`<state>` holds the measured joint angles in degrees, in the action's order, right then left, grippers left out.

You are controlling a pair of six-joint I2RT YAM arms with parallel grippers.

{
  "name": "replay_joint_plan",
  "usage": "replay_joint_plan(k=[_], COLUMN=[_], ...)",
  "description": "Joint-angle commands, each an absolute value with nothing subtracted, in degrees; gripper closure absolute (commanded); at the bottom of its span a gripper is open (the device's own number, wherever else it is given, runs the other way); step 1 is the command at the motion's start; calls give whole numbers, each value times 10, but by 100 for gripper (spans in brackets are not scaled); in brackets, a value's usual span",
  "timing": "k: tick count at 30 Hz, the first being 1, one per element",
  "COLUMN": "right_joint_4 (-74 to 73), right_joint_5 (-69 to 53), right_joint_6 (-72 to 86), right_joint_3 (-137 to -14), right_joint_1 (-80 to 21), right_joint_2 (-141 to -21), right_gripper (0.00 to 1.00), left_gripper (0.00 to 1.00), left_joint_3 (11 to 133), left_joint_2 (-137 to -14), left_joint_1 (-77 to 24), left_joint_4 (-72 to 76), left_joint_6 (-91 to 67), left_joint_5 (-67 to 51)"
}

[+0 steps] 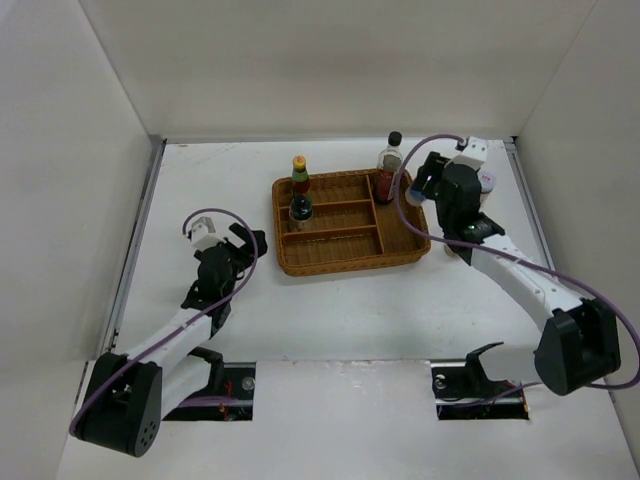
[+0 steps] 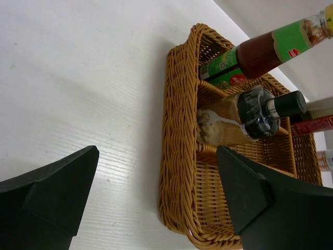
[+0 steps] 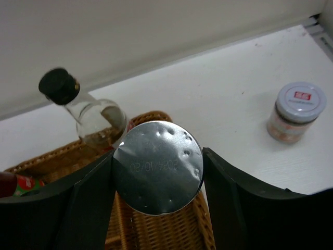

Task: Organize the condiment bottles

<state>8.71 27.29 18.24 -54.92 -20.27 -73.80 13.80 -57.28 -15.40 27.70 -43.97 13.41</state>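
Observation:
My right gripper [image 3: 157, 172] is shut on a silver-lidded jar [image 3: 157, 166], one finger on each side of the lid, over the right end of the wicker tray [image 3: 177, 234]. The jar's body is hidden under its lid. Behind it a clear bottle with a black cap [image 3: 83, 109] stands in the tray. A short pale-lidded jar [image 3: 295, 112] stands on the table to the right. A yellow-red-capped bottle [image 1: 300, 172] and a small black-capped bottle [image 1: 300, 207] stand in the tray's left end. My left gripper [image 1: 250, 245] is open, just left of the tray [image 1: 350, 262].
White walls close in the table at the back and on both sides. In the left wrist view the tray's near corner [image 2: 179, 135] lies between my open fingers [image 2: 250, 192], with bare white table to its left. A metal rail [image 1: 135, 260] runs along the left edge.

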Motion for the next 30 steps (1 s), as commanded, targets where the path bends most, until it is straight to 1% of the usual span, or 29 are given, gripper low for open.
replay_joint_plan(k=[1, 8, 15, 20, 22, 24, 26, 30], right_joint_4=[171, 191, 220, 239, 243, 236, 229, 200], right_joint_5=[247, 244, 261, 267, 272, 279, 293, 310], right_joint_6=[199, 192, 163, 162, 163, 162, 160, 168], right_joint_3=[-552, -573, -584, -580, -577, -577, -570, -544], right_joint_1=[-225, -245, -259, -267, -271, -275, -280, -282], right_joint_2=[-758, -823, -874, -908, -911, -906, -890, -827], right_gripper=[48, 48, 46, 41, 36, 24, 15, 9], left_gripper=[0, 0, 0, 0, 0, 0, 0, 0], left_joint_3=[123, 125, 127, 131, 134, 135, 136, 134], left_joint_2=[-542, -555, -561, -571, -576, -583, -584, -577], left_joint_1=[-148, -150, -150, -151, -154, -154, -154, -156], left_joint_4=[312, 317, 316, 317, 317, 317, 317, 317], left_joint_6=[-445, -445, -445, -445, -445, -445, -445, -445], left_joint_5=[141, 137, 136, 130, 132, 130, 127, 130])
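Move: The right hand holds the blue-labelled bottle upright. Its free spot in the basket's right compartment lies about 6 cm to the left, 3 cm ahead and 13 cm below. The red-labelled glass bottle stands about 6 cm beyond that spot and 2 cm farther left; the silver-lidded jar is some 7 cm ahead and 17 cm right of the hand, the pink-capped jar 5 cm back and 12 cm right. From the left hand the spot is roughly 12 cm ahead and 40 cm right, about level. Down and to the left, edging a little forward, the right hand lowers the still-held blue-labelled bottle by about 10 cm into the basket's right compartment, on the near side of the red-labelled bottle, turning some 10 degrees on the way. Near the end the fingers open wide and let go, and the hand starts back up by 2 cm. ##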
